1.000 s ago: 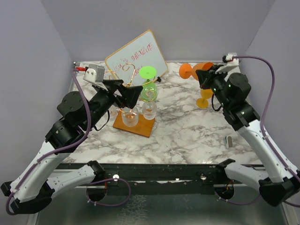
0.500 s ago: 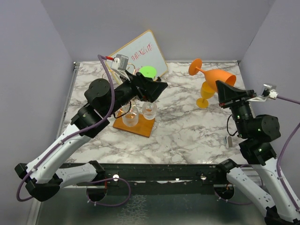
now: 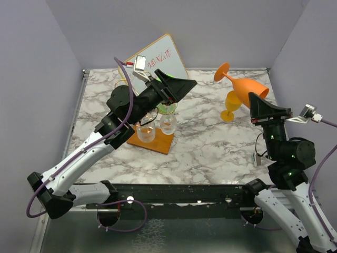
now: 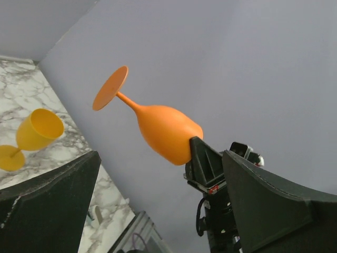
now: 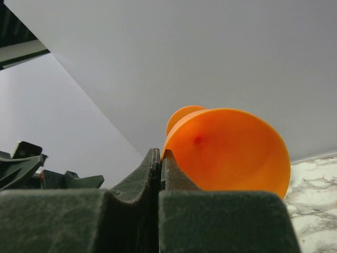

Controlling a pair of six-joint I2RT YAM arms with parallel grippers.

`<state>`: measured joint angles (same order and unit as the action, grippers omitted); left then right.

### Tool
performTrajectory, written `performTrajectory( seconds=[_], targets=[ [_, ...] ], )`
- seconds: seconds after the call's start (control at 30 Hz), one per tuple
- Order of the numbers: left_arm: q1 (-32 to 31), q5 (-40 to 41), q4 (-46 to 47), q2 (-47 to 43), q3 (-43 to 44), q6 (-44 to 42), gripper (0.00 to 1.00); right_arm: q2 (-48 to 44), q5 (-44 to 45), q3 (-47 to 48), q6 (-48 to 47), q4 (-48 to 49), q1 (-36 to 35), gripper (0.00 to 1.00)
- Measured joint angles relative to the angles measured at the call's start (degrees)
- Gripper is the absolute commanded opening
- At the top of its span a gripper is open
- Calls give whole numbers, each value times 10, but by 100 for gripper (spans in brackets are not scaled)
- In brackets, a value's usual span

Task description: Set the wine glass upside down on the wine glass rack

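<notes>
My right gripper is shut on the rim of the orange wine glass. It holds the glass high over the right side of the table, tilted, with the foot pointing up and back. The pinched rim shows in the right wrist view, where the gripper meets the glass. My left gripper hangs open and empty above the wine glass rack, facing the orange glass. My left arm hides most of the rack's gold wire. Its wooden base and a bit of the wire show.
Two clear glasses stand at the rack, and a green one peeks out under my left gripper. A yellow wine glass stands at the back right. A whiteboard leans behind the rack. A small grey object lies at the right.
My left gripper stayed at about the same height and swung right, staying open. My right arm pulled back toward the near right and lifted the orange glass higher.
</notes>
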<state>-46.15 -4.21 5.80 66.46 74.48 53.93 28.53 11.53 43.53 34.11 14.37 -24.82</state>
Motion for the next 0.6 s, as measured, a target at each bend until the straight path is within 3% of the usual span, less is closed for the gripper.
performTrajectory(
  seconds=[0.47,0.6],
  targets=[
    [-22,17,137,92,-38,164,98,0,7,-19,34,76,0,1],
    [-48,34,156,133,-15,170,86,0,6,-21,41,93,0,1]
  ],
)
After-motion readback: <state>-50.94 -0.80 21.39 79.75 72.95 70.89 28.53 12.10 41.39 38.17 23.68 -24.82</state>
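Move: The orange wine glass, held by its rim in the right hand, has its middle about 18 cm to the left hand's right, level ahead and some 3 cm lower; its foot end points towards that hand. The yellow glass on the table stands some 17 cm ahead and 25 cm right, 40 cm below; the rack is about 6 cm ahead, 11 cm left. From the right hand the orange glass's middle lies roughly 4 cm ahead, 3 cm left, 2 cm up. The left hand, still wide open and empty, sweeps right about 7 cm towards the foot end of the orange glass, sinking some 3 cm and easing a little forward as its left side dips and its fingers tip down, a turn of nearly 20 degrees in all. The right hand keeps its pinch on the glass's rim and slowly rises about 2 cm, tilting its fingertips up and raising its left side a little as it holds the glass out for the left hand. ##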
